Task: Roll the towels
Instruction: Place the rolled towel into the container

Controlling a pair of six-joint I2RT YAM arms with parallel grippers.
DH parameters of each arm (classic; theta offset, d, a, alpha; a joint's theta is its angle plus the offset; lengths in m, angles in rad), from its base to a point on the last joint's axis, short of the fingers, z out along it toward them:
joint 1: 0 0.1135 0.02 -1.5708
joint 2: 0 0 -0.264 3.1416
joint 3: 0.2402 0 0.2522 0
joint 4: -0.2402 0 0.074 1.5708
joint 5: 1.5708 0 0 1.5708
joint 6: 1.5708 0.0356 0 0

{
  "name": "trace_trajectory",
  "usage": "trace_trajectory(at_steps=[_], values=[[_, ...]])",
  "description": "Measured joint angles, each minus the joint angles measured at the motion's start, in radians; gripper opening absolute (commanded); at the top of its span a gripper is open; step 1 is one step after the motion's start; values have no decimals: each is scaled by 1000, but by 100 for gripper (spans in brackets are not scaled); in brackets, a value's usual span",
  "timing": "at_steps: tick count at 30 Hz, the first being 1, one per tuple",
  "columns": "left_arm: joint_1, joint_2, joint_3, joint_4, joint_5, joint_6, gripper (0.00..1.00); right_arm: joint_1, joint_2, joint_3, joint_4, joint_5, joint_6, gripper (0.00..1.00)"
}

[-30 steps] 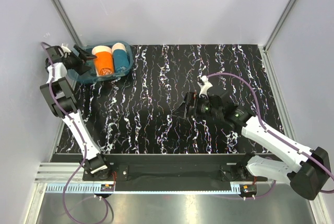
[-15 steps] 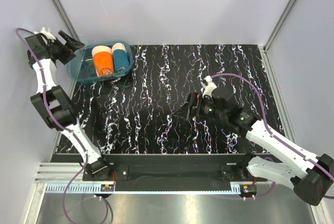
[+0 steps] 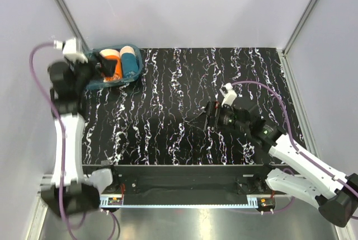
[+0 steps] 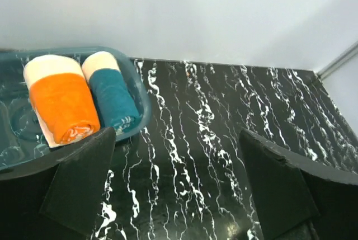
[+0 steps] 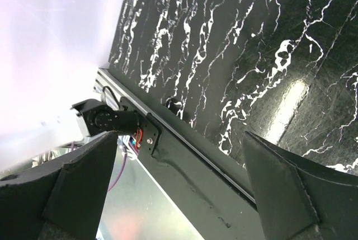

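Two rolled towels lie side by side in a translucent blue tub [image 4: 143, 101] at the table's far left corner: the orange towel [image 4: 60, 106] [image 3: 116, 70] on the left and the teal towel [image 4: 113, 92] [image 3: 130, 61] to its right. My left gripper [image 3: 102, 64] [image 4: 179, 195] hangs open above the tub's near left side, holding nothing; its left finger [image 4: 84, 181] overlaps the tub's near rim in the wrist view. My right gripper [image 3: 205, 118] [image 5: 179, 195] is open and empty above the table's middle right, pointing left.
White walls close in the black marbled table [image 3: 168, 100] at the back and on both sides. The right wrist view looks along the table's near edge [image 5: 184, 139] to the left arm's base [image 5: 106, 121] and the metal rail.
My left arm has swung from the back left corner over the tub's left side, its fingers now partly covering the orange towel from above. The right arm has drawn back slightly to the right.
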Motion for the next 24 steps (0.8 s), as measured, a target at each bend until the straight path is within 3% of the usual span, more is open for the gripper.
trace_trajectory(at_steps=[6, 9, 18, 24], values=[[-25, -487, -473, 155, -150, 79, 99, 0, -63, -19, 0, 15, 4, 100], [-36, -647, -693, 221, -220, 122, 99, 0, -76, -22, -5, 52, 4, 100], [-51, -649, -856, 199, -398, 166, 99, 0, -181, -123, 36, 141, -25, 100], [-86, -574, -908, 316, -492, 111, 99, 0, -202, -166, 91, 153, -80, 100]])
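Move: The orange rolled towel already lies in the container, some 20 cm ahead of the empty left hand, about 9 cm to its left and 31 cm below. The blue rolled towel lies about 8 cm to the right of the orange one, level with it, and the container's middle is about 2 cm to its left. From the right hand, the orange towel is roughly 39 cm ahead, 42 cm left and 18 cm below. Empty and wide open, the left hand first draws back about 10 cm towards its base, then sinks nearly 20 cm over the bare table on the near side of the container, easing slightly left as it turns some 20 degrees counter-clockwise. The right hand, also open and touching nothing, shifts about 3 cm right while its fingers tip up some 10 degrees. ##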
